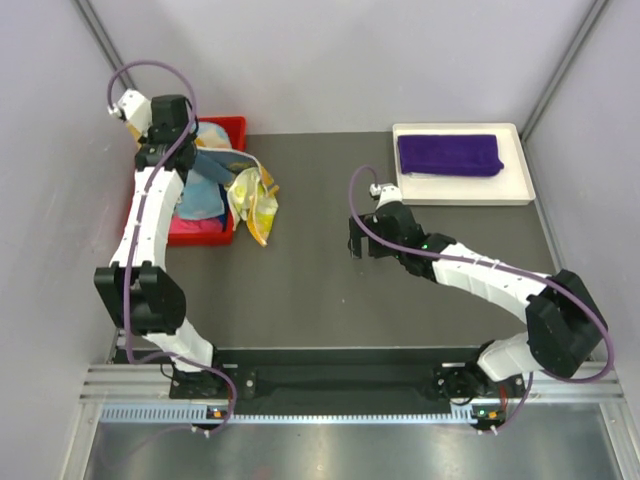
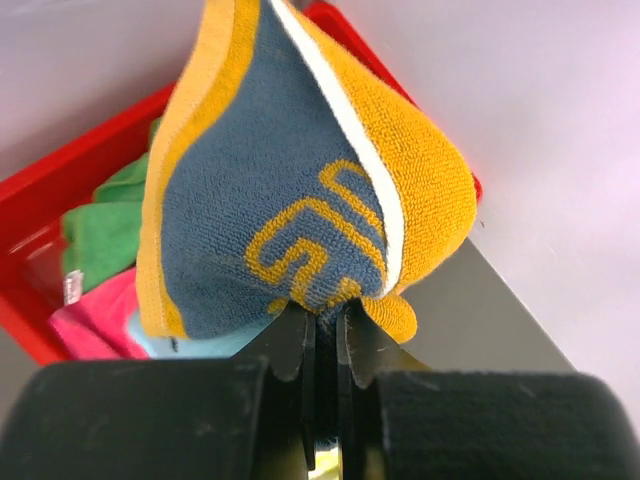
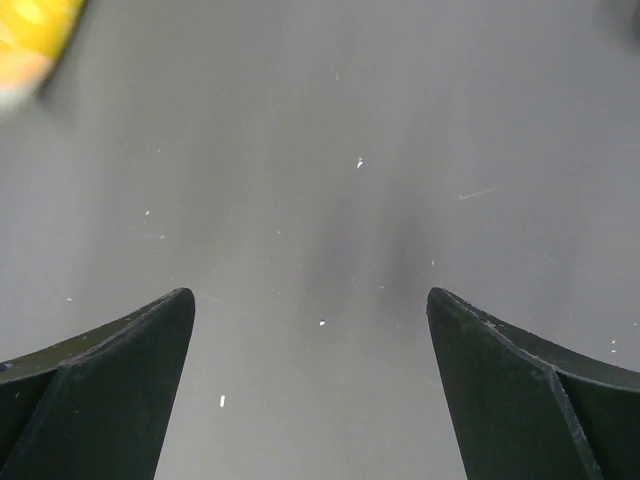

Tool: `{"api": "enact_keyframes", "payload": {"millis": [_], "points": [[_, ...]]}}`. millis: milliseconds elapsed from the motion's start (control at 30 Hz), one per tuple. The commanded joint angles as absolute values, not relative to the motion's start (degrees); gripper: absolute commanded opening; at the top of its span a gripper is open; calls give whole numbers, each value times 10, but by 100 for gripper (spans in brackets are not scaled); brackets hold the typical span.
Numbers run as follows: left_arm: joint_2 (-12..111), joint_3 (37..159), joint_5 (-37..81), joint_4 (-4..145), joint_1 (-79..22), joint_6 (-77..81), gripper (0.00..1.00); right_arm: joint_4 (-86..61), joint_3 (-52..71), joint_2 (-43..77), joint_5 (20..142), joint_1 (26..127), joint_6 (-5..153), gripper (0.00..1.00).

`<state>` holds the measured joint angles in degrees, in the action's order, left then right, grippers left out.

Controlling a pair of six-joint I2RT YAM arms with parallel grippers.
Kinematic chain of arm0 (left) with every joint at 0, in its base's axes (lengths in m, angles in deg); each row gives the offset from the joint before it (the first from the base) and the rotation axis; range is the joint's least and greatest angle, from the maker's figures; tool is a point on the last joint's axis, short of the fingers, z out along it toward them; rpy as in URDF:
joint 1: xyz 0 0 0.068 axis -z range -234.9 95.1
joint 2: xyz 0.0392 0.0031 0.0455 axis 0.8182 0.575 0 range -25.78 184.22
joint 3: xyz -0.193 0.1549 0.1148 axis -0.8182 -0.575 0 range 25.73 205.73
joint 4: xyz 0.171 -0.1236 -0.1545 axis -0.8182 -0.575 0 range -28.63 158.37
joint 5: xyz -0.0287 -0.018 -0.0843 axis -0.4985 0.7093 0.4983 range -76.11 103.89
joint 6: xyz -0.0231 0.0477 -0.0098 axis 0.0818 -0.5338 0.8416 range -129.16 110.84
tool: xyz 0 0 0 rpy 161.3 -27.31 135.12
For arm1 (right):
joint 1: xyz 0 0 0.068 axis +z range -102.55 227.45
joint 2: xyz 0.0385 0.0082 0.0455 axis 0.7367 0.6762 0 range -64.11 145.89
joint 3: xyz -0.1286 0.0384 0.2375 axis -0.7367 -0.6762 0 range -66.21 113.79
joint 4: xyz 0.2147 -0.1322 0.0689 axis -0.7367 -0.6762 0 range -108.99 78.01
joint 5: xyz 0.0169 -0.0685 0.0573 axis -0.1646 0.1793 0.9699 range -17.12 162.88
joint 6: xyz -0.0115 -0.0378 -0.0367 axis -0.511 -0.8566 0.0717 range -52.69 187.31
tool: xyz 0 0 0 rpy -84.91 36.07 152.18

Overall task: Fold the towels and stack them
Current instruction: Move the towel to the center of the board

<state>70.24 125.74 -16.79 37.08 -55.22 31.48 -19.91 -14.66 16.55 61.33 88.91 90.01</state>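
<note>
My left gripper (image 2: 327, 310) is shut on the corner of a teal, orange and white towel (image 2: 300, 180) with big letters, held up over the red bin (image 2: 40, 200). From above, that gripper (image 1: 192, 148) is over the bin (image 1: 232, 124) and the towel (image 1: 215, 165) trails down from it. A pale yellow printed towel (image 1: 255, 195) hangs over the bin's right edge onto the table. A deep purple towel (image 1: 448, 155) lies folded in the white tray (image 1: 460, 192). My right gripper (image 1: 357, 243) hovers open over the table's middle; its jaws (image 3: 310, 300) stand wide with nothing between them.
Green (image 2: 110, 220) and pink (image 2: 90, 320) cloths lie in the bin under the lifted towel. A blurred yellow cloth corner (image 3: 30, 40) shows at the top left of the right wrist view. Pale walls close in the dark table (image 1: 300, 290) on three sides.
</note>
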Motion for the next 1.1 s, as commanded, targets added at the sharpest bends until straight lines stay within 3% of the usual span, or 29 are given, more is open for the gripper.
{"api": "enact_keyframes", "payload": {"millis": [0,167,333,567,667,700,800,967,1067], "points": [[644,1184,-235,399,-563,364,0,-190,-114,169,607,903,897,99],[583,1072,-257,430,-617,409,0,-199,-95,193,618,910,893,98],[600,987,-175,488,-723,401,0,-211,-80,206,629,918,885,98],[701,1009,-52,503,-752,358,0,-155,-40,266,672,942,876,99],[715,997,-11,521,-752,343,13,-101,-4,324,687,954,867,99],[716,1000,-4,513,-752,341,27,-84,15,339,699,960,866,99],[699,973,42,562,-751,319,48,-38,71,403,712,976,866,100],[644,919,101,635,-742,295,58,-34,180,529,705,987,873,100],[600,861,135,702,-726,299,59,-56,259,597,697,987,888,98]]}}
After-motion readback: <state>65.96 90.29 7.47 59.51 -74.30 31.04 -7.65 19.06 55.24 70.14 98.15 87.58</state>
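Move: The left gripper holds the yellow-and-grey towel high over the bin, whose middle is about 25 cm below, 8 cm to the left and 2 cm farther out. The towel's hanging yellow end is some 10 cm to its right, level fore and aft, and about 22 cm down. From the open right gripper that end lies about 26 cm left, 6 cm ahead and 5 cm lower; the bin's middle is roughly 46 cm left and 18 cm ahead. Swing the left gripper down, left and back with the towel, dropping almost 20 cm towards the bin's near left part, then open the fingers past half to loosen the grip and ease back to the right. Meanwhile send the right gripper, wide open, about 20 cm left and a little forward towards the towel's hanging end, slowly at first and then fast, turning nearly 20 degrees counter-clockwise. ##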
